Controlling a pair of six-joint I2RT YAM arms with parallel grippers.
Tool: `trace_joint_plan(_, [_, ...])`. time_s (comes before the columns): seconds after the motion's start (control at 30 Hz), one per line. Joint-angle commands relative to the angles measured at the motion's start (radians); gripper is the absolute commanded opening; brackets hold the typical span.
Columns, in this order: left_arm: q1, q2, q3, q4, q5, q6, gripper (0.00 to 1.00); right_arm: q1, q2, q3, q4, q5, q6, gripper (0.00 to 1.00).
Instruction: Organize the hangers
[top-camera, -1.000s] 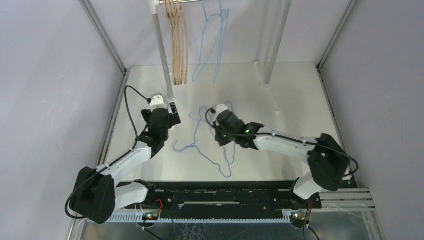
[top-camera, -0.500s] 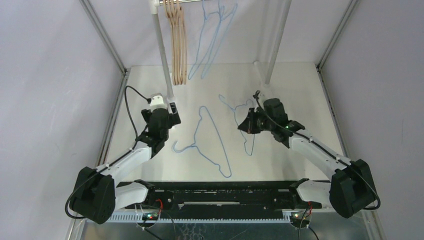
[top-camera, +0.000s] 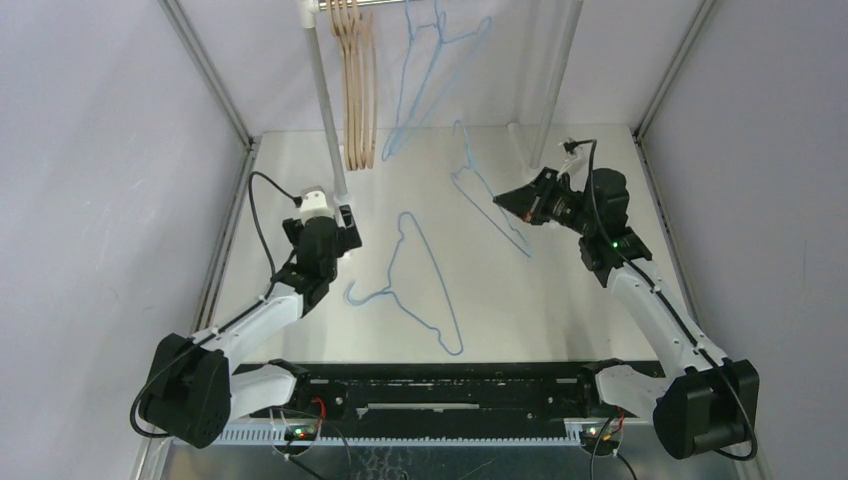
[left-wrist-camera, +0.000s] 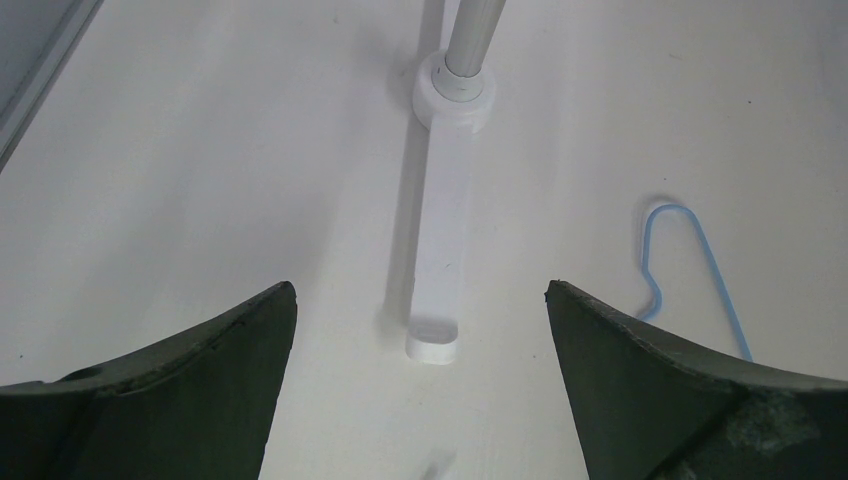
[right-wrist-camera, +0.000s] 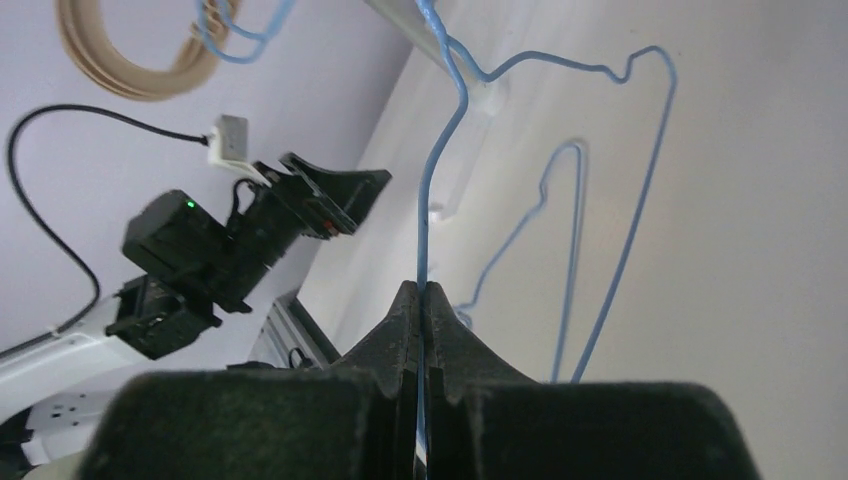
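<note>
My right gripper (top-camera: 507, 198) is shut on a thin light-blue wire hanger (top-camera: 497, 222) and holds it tilted above the table's back right; the wire (right-wrist-camera: 432, 180) runs up from between the closed jaws (right-wrist-camera: 420, 292). Another blue hanger (top-camera: 436, 282) lies flat on the table's middle; one shoulder end shows in the left wrist view. Several tan wooden hangers (top-camera: 356, 90) and two blue ones (top-camera: 437, 88) hang on the rail at the back. My left gripper (top-camera: 322, 245) is open and empty, low over the table by the rail's left post (left-wrist-camera: 420, 305).
The silver rail's left post (top-camera: 325, 110) stands on a white foot (left-wrist-camera: 440, 270) just ahead of my left gripper. Its right post (top-camera: 555, 90) stands behind my right gripper. Frame uprights and grey walls close in both sides.
My right arm has swung from the table's middle to the back right, lifting one blue hanger off the table. The hanging blue hangers swing. The left arm has not moved.
</note>
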Motion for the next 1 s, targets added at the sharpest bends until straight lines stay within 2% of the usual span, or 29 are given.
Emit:
trace_joint_plan(0.0, [0.004, 0.000, -0.005, 0.047, -0.002, -0.010, 0.99, -0.032, -0.020, 0.074, 0.121, -0.053, 0.097, 0.00])
trace_joint_plan(0.4, [0.005, 0.005, -0.005, 0.047, -0.001, -0.013, 1.00, -0.074, -0.015, 0.189, 0.267, 0.012, 0.240, 0.00])
trace_joint_plan(0.73, [0.005, 0.017, 0.001, 0.047, 0.004, -0.013, 0.99, -0.076, -0.007, 0.386, 0.167, 0.156, 0.137, 0.00])
trace_joint_plan(0.97, [0.005, 0.024, 0.004, 0.049, 0.002, -0.012, 1.00, -0.078, 0.083, 0.562, 0.088, 0.224, 0.048, 0.00])
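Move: The right hand already has a blue hanger pinched and is taking it to the rack's rail, whose middle is about 23 cm ahead, 10 cm left and 28 cm above. The blue hangers already hung are some 20 cm ahead, 13 cm left and 18 cm up; the wooden hangers hang about 15 cm left of those. The last hanger lies level with the hand, 17 cm left, 27 cm below. From the left hand the rail is about 19 cm ahead, 31 cm right, 41 cm up. Straight up for the most part, the right arm raises the pinched blue hanger some 23 cm towards rail height, drifting only slightly right and forward. On the way the wrist tips the fingers upward by roughly 25 degrees and swings a little clockwise, the closed fingers keeping their hold on the wire. ##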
